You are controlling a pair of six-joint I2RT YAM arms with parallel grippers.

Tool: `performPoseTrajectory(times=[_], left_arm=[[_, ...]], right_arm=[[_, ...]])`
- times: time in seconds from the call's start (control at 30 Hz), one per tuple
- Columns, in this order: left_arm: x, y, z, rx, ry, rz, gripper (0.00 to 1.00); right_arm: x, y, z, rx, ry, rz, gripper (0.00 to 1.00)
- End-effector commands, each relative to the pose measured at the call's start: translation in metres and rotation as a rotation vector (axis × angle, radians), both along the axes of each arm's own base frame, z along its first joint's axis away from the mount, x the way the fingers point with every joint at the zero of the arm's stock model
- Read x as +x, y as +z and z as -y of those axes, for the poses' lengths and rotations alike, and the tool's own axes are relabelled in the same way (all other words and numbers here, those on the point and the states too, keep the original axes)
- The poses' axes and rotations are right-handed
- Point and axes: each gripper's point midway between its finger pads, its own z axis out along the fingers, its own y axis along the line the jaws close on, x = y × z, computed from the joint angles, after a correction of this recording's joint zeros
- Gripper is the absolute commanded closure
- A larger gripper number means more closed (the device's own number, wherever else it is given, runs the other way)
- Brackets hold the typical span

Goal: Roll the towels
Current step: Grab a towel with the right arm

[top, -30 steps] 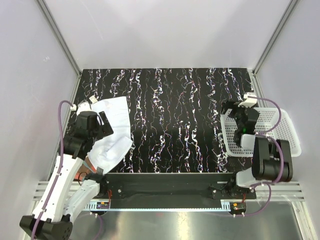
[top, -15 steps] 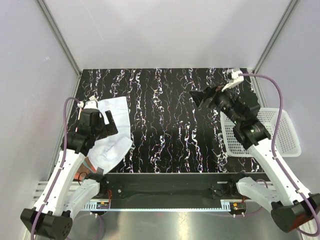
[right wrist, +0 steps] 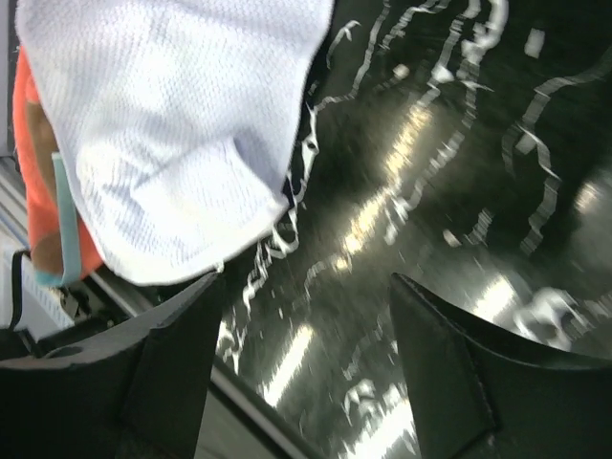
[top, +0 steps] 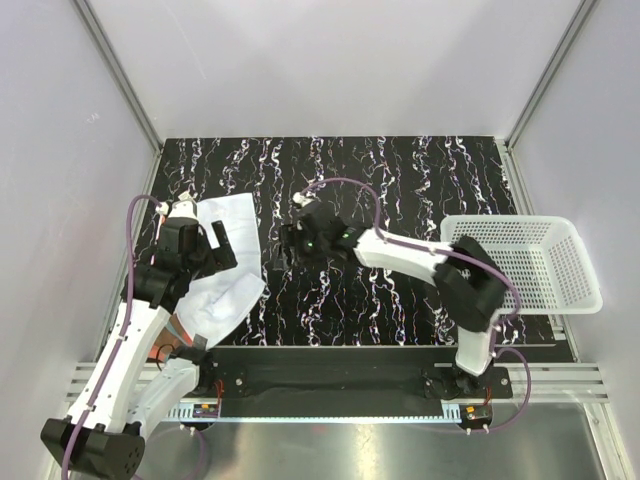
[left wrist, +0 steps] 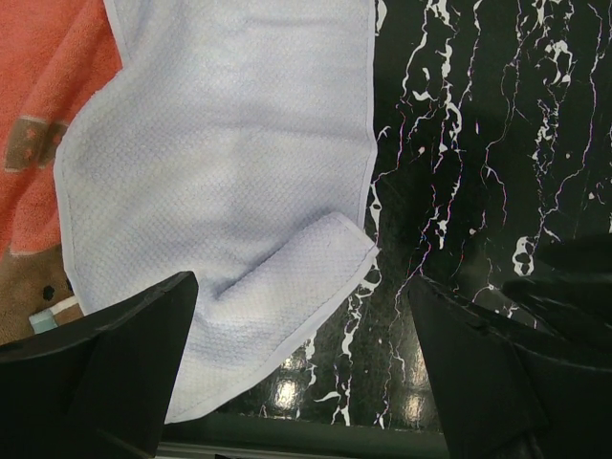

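A white towel lies flat at the table's left side, one near corner folded over. Under its left edge an orange towel with brown print sticks out; in the top view only a sliver of it shows by the left arm. My left gripper hovers over the white towel, open, with nothing between its fingers. My right gripper reaches across the table to just right of the white towel. It is open over bare table, its fingers apart with nothing between them.
A white perforated basket stands at the table's right edge, partly overhanging it. The black marbled table has grey walls on three sides. The right arm's forearm spans the table's middle. A metal rail runs along the near edge.
The right arm has swung from the basket at the right across the table to beside the white towel. The left gripper shifted slightly at first and then held still.
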Motion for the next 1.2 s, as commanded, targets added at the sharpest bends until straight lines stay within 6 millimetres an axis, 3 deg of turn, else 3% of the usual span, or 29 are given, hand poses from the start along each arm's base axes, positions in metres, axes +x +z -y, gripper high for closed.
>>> performPoseTrajectory(times=[0.0, 0.1, 0.23, 0.43, 0.6, 0.77, 1.0, 1.1, 1.17], left_arm=[[0.003, 0.007, 0.0, -0.001, 0.0, 0.043, 0.01], [0.003, 0.01, -0.003, 0.005, 0.009, 0.052, 0.01], [0.002, 0.01, -0.007, 0.014, 0.031, 0.057, 0.01], [0.004, 0.005, -0.005, 0.018, 0.025, 0.03, 0.01], [0.005, 0.001, -0.003, 0.014, 0.015, 0.013, 0.01], [0.004, 0.002, -0.005, 0.019, 0.022, 0.022, 0.01], [0.004, 0.0, -0.005, 0.022, 0.025, 0.01, 0.01], [0.005, -0.001, -0.006, 0.026, 0.031, 0.005, 0.01], [0.004, -0.001, -0.007, 0.027, 0.037, 0.003, 0.01]], right_arm=[[-0.004, -0.001, -0.046, 0.064, 0.052, -0.053, 0.25], [-0.007, -0.025, -0.077, 0.055, 0.104, -0.078, 0.27], [-0.007, -0.046, -0.096, 0.059, 0.125, -0.113, 0.33], [-0.011, -0.061, -0.1, 0.104, 0.106, -0.159, 0.4], [-0.037, -0.077, -0.101, 0.115, 0.129, -0.22, 0.53], [-0.048, -0.08, -0.103, 0.129, 0.148, -0.224, 0.67], [-0.038, -0.072, -0.091, 0.113, 0.104, -0.153, 0.78], [-0.033, -0.064, -0.083, 0.075, 0.086, -0.136, 0.87], [-0.023, -0.043, -0.073, 0.064, 0.057, -0.092, 0.9]])
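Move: The white towel's folded right-hand corner lies about 9 cm to the right hand's left, 4 cm back and 9 cm below. The middle of the white towel is some 20 cm left of that hand and about level with it; the orange towel, partly under it, is roughly 36 cm left and 4 cm back. From the left hand, idle above the white towel, the corner is about 8 cm right, straight below by some 16 cm. The right hand's fingertips come onto the white towel's folded corner and pinch it, closing from well open to nearly shut. The hand gets there with a fast slant left and down, about 9 cm each way, tipping some 10 degrees further downward, then draws back about 3 cm low over the table as the fingers shut. ##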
